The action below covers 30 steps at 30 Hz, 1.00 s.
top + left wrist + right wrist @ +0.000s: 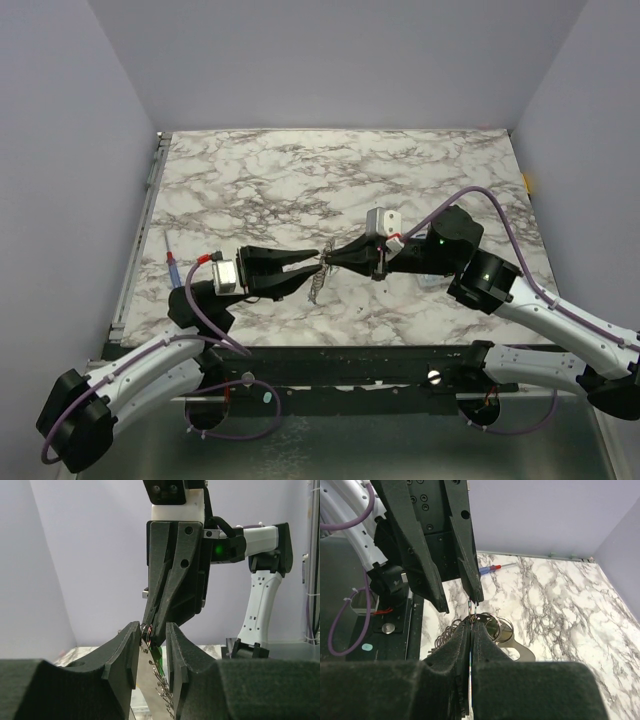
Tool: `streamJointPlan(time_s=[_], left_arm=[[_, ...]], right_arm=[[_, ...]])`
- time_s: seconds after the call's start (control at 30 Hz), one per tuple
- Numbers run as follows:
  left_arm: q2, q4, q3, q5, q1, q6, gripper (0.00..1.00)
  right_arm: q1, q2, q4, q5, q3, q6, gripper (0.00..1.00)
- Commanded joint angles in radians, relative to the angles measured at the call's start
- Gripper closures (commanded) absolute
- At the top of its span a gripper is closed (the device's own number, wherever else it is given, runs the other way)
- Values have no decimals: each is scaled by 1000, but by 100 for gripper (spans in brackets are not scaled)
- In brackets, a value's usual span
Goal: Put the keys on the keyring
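Over the middle of the marble table my two grippers meet tip to tip. My right gripper is shut on a small silvery ring of the keyring. A key with a green head, a fine chain and a flat silver piece hang below it. My left gripper is open, its two fingers on either side of the right gripper's tips and the ring. Whether its left finger touches the ring I cannot tell. I see no other keys.
A thin red-and-blue screwdriver lies near the table's left edge. Purple-grey walls close the table at the back and sides. The dark mounting rail runs along the near edge.
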Motion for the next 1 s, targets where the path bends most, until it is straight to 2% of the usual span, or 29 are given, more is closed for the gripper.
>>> streamJointPlan(time_s=[0.0,0.37,0.5,0.57,0.67,0.77,0.97], left_arm=[[-50,-125,24,-6,1,93,66],[-178,-480,70,-17,1,305,66],[-213,-590,77,-46,1,387,61],[-228,-671,93,-64,1,414,56],[-215,-867,182,-90,0,458,47],[-170,-1058,272,-51,1,552,45],[-127,-1181,381,11,0,621,46]], right_arm=[[4,-22,-8,35,7,-9,99],[4,-10,-136,41,43,-69,99],[4,-18,-181,45,44,-90,99],[4,-23,-202,42,44,-96,99],[4,-20,-245,49,50,-108,99],[4,2,-311,60,75,-119,99],[4,35,-398,59,115,-141,99]])
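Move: The keyring is pinched in the right hand's fingertips, and lies barely 1 cm to the right of the left hand's point, just off its parted tips. From the left hand, the coil chain hangs with its middle some 5 cm lower and 2 cm back, level sideways. The flat silver plate sits about 2 cm ahead of, 1 cm right of and 3 cm below the same hand. Coming free of the keyring, the left hand opens its fingers wider and draws off forward about 4 cm, sinking some 2 cm, its tips dipping and swinging forward by nearly 30 degrees overall. The right hand keeps its pinch on the keyring and lowers it about 5 cm, easing 2 cm to the right with its fingertips tilting down. ##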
